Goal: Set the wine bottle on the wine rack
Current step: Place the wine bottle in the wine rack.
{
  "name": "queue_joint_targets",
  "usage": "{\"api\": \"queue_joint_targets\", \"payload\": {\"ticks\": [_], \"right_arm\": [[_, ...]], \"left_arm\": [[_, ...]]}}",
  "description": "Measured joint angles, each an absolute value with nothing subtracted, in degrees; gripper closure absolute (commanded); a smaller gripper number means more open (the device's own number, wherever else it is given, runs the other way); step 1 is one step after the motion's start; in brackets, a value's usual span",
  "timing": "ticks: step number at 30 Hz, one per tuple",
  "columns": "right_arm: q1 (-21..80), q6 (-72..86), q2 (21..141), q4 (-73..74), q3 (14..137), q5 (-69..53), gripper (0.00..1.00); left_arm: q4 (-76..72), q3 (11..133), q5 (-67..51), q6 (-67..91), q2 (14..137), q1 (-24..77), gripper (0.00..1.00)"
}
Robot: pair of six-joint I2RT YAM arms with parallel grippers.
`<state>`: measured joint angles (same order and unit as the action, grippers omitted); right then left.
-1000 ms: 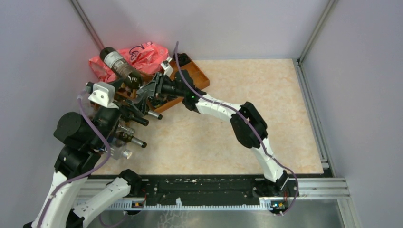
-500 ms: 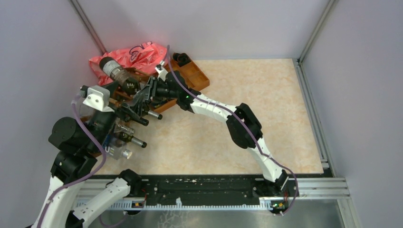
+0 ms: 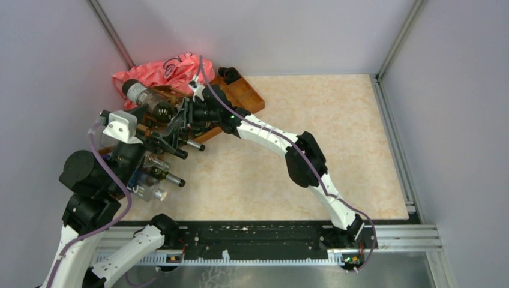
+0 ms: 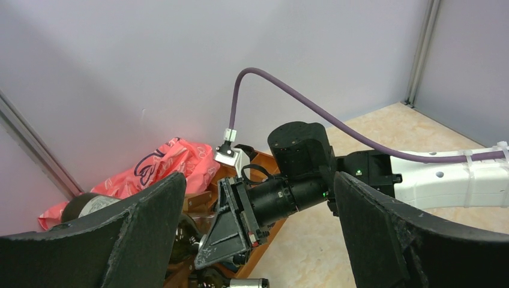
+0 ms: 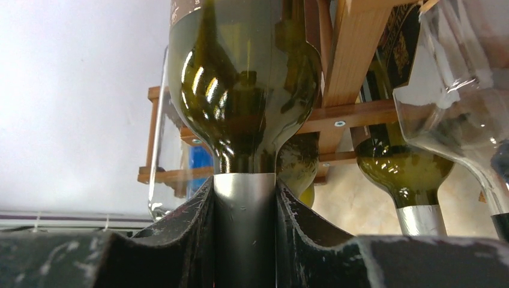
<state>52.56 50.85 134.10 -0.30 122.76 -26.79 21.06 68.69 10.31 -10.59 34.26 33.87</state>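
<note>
The wine bottle (image 5: 243,90) is dark green glass with a silver foil neck. My right gripper (image 5: 244,231) is shut on that neck. In the top view the bottle (image 3: 147,99) lies tilted at the back left, base toward the corner, over the wine rack, with the right gripper (image 3: 180,117) at its neck. The rack's brown slats (image 5: 360,111) show just behind the bottle's shoulder; whether the bottle rests on them I cannot tell. My left gripper (image 4: 252,240) hangs wide open near the rack, facing the right gripper, holding nothing.
Other bottles lie in the rack: a green one (image 5: 408,168) and a clear one (image 5: 462,90), with necks (image 3: 192,145) poking out toward the table. A pink plastic bag (image 3: 171,67) and an orange-brown tray (image 3: 246,93) sit behind. Grey walls close in at left and back.
My right gripper has carried the bottle slightly nearer, down toward the rack. The left arm has drifted slightly left, still open.
</note>
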Motion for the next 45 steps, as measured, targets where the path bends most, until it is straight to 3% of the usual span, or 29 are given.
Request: {"api": "queue_joint_targets", "payload": {"ticks": [4,16,23,27,28,29,30,38,45], "right_arm": [[52.86,47.86,134.26,2.81,123.15,-27.9,0.96],[52.95,42.94,134.26,5.63,123.87,-27.79,0.58],[52.25,42.41,134.26,3.9,124.92,-27.49,0.47],[52.23,42.37,134.26,3.01,124.95,-27.49,0.27],[52.23,42.26,134.21,2.74,124.95,-27.46,0.2],[52.23,41.95,134.02,2.42,124.75,-27.38,0.05],[52.23,41.67,133.51,1.98,123.98,-27.22,0.02],[51.92,37.65,123.35,0.4,109.84,-26.06,0.01],[51.83,30.37,107.35,-0.58,91.5,-24.93,0.01]], "left_arm": [[21.08,68.69,10.31,-10.57,34.22,33.87,0.01],[21.12,68.73,10.22,-10.17,34.2,33.87,0.01],[21.5,69.63,9.91,-10.07,34.11,33.87,0.01],[21.52,69.71,9.8,-9.91,34.04,33.87,0.01],[21.54,69.71,9.78,-9.87,34.04,33.87,0.01],[21.52,69.71,9.69,-9.82,34.04,33.87,0.01],[21.52,69.71,9.56,-9.67,34.04,33.87,0.01],[21.56,69.73,7.57,-7.4,34.0,33.87,0.01],[21.96,69.73,5.06,-4.49,33.61,33.87,0.01]]}}
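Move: The right hand holds the wine bottle by its silver neck, the bottle's middle about 10 cm to its left and 4 cm farther out. The top slot of the rack is some 10 cm left, 2 cm ahead and 3 cm down. A black-capped clear bottle lies about 8 cm left, 5 cm ahead and 7 cm below; a silver-necked bottle roughly 10 cm left, 6 cm back and 12 cm below. From the left hand the slot is about 10 cm left, 7 cm ahead, well below. Lower the right hand about 2 cm and slightly back, dipping the fingertips a little, to lay the bottle in the rack's top slot. Then open the fingers wide while easing back up, let go of the neck, and pull out to the right by about 10 cm, drawing some 5 cm back and rolling the wrist about 15 degrees so its forward side lifts. Let the open left hand drift slightly back and right. ##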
